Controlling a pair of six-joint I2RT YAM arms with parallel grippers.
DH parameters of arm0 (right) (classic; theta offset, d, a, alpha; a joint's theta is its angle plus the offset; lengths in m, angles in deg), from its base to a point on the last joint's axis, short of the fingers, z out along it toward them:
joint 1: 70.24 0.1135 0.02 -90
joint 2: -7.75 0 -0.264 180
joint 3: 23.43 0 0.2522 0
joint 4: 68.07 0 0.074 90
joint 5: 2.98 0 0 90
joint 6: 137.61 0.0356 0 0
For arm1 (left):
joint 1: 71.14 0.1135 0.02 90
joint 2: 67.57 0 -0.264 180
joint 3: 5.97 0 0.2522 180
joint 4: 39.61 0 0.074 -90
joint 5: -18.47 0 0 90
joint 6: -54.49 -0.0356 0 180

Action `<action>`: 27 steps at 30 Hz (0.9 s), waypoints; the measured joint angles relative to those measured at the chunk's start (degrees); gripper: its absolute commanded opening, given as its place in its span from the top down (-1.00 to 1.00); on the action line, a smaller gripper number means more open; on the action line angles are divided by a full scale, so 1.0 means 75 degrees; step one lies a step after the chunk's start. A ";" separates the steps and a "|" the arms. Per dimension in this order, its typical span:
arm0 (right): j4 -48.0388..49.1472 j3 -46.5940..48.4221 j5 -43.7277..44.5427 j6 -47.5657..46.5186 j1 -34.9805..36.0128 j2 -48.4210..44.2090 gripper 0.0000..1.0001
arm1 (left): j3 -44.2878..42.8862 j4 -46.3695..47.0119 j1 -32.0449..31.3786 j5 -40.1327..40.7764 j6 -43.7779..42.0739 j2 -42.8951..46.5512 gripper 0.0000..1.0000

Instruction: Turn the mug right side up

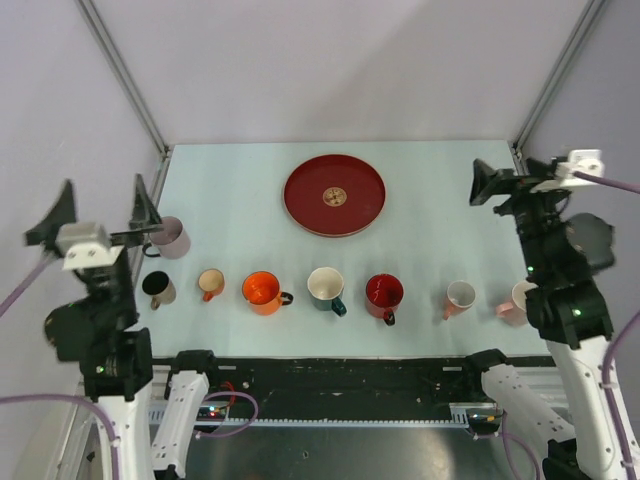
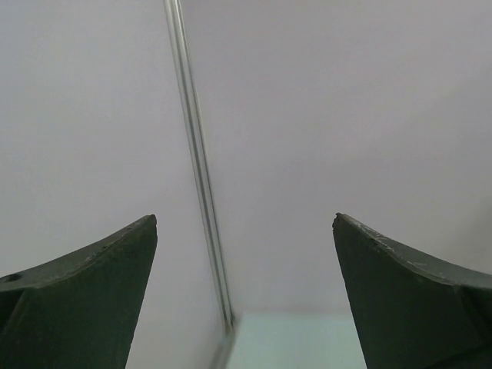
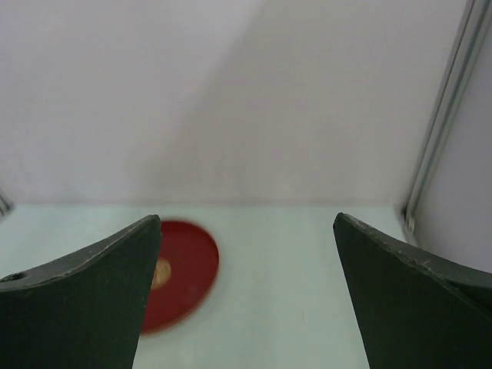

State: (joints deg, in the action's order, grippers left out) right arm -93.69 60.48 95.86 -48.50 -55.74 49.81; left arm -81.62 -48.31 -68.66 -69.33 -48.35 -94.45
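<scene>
Several mugs stand in a row near the front of the table: black (image 1: 158,289), tan (image 1: 210,284), orange (image 1: 262,293), teal (image 1: 326,289), red (image 1: 384,294) and pink (image 1: 459,298), all with their openings facing up. A lilac mug (image 1: 172,238) sits behind them at the far left, partly hidden by a finger, and I cannot tell how it stands. My left gripper (image 1: 100,208) (image 2: 246,223) hangs open and empty high above the left edge, facing the wall. My right gripper (image 1: 482,184) (image 3: 247,219) hangs open and empty above the right side.
A round red plate (image 1: 334,195) (image 3: 181,269) lies at the back middle of the table. Another pink mug (image 1: 514,303) at the front right is partly hidden by the right arm. Frame posts (image 1: 125,75) rise at the back corners.
</scene>
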 measured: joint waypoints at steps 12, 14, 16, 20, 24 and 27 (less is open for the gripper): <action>-0.0664 -0.3360 0.0796 0.0947 0.0000 -0.0178 -0.99 | 0.3689 -0.2594 0.0000 0.0761 0.1614 0.1565 -0.99; -0.0618 -0.3701 0.0909 0.1052 0.0000 -0.0283 -0.99 | 0.4004 -0.2669 0.0000 0.0889 0.1699 0.1699 -0.99; -0.0460 -0.4062 0.1003 0.1119 0.0000 -0.0443 -0.99 | 0.4307 -0.2739 0.0000 0.1037 0.1746 0.1775 -0.99; -0.0309 -0.4602 0.1145 0.1177 -0.0017 -0.0670 -0.99 | 0.4715 -0.2990 0.0000 0.1297 0.1856 0.1784 -0.99; -0.0213 -0.4785 0.1177 0.1189 -0.0050 -0.0682 -0.99 | 0.4788 -0.3080 0.0000 0.1376 0.1915 0.1784 -0.99; -0.0140 -0.4829 0.1177 0.1207 -0.0052 -0.0688 -0.99 | 0.4788 -0.3083 0.0000 0.1373 0.1920 0.1784 -0.99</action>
State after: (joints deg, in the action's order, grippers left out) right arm -94.74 24.26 104.70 -39.45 -56.13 44.65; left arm -45.71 -71.44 -68.66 -59.03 -33.94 -81.07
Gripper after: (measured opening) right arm 0.993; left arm 0.996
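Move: The small tan mug stands about 10 cm ahead of the left hand, 2 cm right and some 52 cm below. At similar depth, the dark cup is 12 cm left of that mug and the mauve mug 12 cm left and 11 cm farther out. From the right hand, the white cup is about 6 cm back, straight below by 45 cm; the red mug lies 18 cm left of that cup, level with it. Both empty, open hands sink roughly 30 cm towards the mugs, tipping down 30 to 40 degrees, then stop. ##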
